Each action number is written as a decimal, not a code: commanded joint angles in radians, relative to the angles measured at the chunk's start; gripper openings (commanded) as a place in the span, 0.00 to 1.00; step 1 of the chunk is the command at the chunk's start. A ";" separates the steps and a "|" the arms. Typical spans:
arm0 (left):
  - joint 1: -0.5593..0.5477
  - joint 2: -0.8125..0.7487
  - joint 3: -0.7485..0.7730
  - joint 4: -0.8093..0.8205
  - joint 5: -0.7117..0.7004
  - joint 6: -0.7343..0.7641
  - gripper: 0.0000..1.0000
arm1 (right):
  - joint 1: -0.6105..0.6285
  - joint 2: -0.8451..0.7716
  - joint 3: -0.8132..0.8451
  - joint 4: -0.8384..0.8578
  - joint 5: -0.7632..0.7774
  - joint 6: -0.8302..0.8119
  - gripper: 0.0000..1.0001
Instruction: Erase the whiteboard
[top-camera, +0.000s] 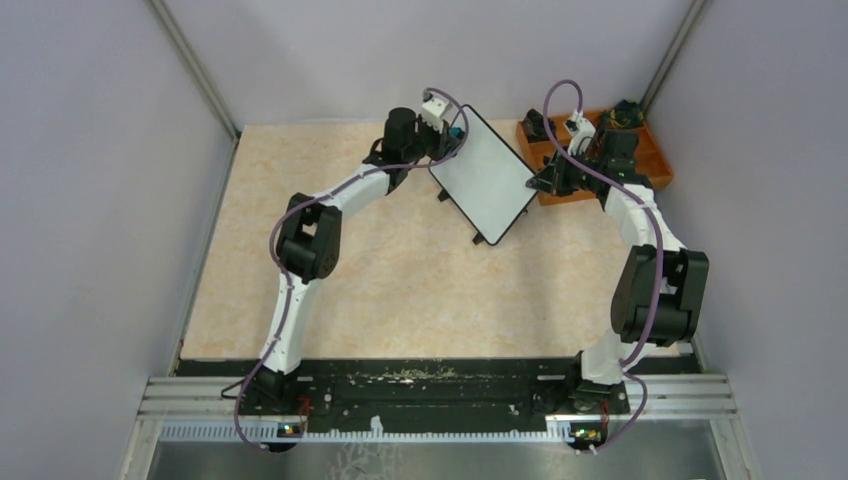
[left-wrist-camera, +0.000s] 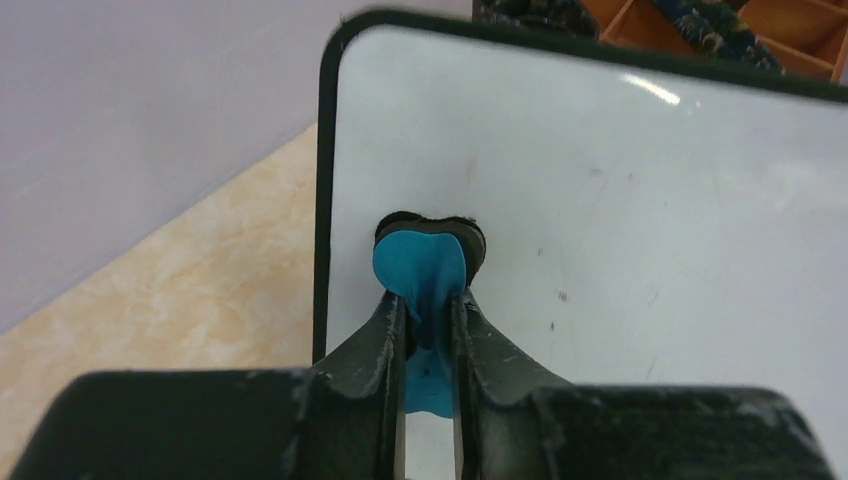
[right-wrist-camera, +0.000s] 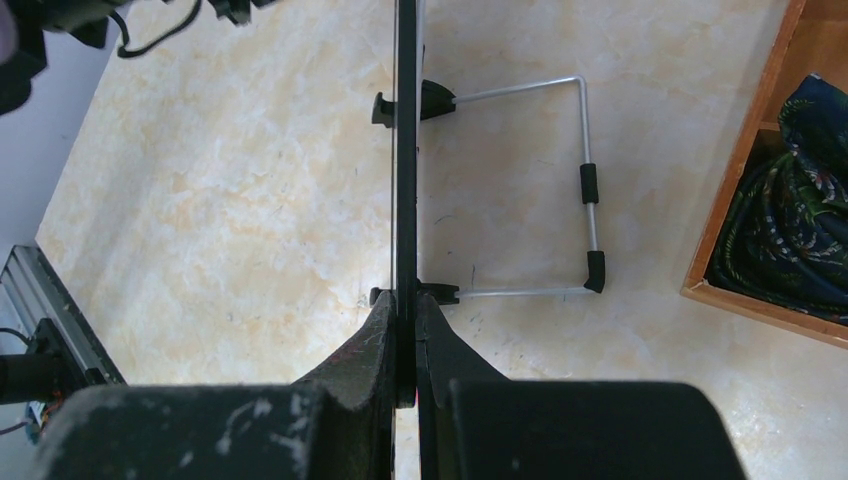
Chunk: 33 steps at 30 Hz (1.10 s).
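The whiteboard (top-camera: 485, 174) stands tilted at the back middle of the table, its face white with only faint specks showing. My left gripper (top-camera: 455, 132) is shut on a small blue eraser (left-wrist-camera: 420, 262) with a black pad, pressed against the board's face near its left edge (left-wrist-camera: 600, 220). My right gripper (top-camera: 535, 184) is shut on the board's right edge; in the right wrist view the thin black frame (right-wrist-camera: 405, 150) runs edge-on between my fingers, with its wire stand (right-wrist-camera: 585, 180) behind.
An orange compartment tray (top-camera: 655, 160) stands at the back right behind my right arm, holding dark patterned cloth (right-wrist-camera: 795, 220) and small items. Grey walls close in the marbled tabletop (top-camera: 400, 290) on three sides.
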<state>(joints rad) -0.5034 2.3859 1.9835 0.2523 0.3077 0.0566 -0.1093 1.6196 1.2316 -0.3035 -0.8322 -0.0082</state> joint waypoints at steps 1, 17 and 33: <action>-0.005 -0.026 -0.104 0.036 0.034 -0.011 0.03 | 0.027 0.025 -0.001 -0.088 -0.030 -0.035 0.00; -0.004 -0.188 -0.359 0.076 -0.006 0.027 0.03 | 0.026 0.022 0.011 -0.123 0.004 -0.026 0.00; 0.050 -0.300 -0.305 -0.170 -0.095 -0.021 0.02 | 0.027 0.025 0.009 -0.106 0.001 -0.010 0.00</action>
<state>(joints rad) -0.4782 2.1460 1.6012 0.2211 0.2451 0.0719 -0.1093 1.6196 1.2400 -0.3256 -0.8169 0.0006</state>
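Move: The left hand, gripping the eraser, is at the whiteboard's upper left corner; the board's middle lies about 8 cm back, 8 cm right and 6 cm lower. The board's left stand foot is some 10 cm back and 1 cm left, the wooden tray about 34 cm right and level with it, both 15 cm below. From the right hand, still pinching the board's right edge, its middle is about 10 cm left, 2 cm ahead and slightly lower. Left hand slides the eraser down and back about 7 cm along the board's left edge, then up-left away. ##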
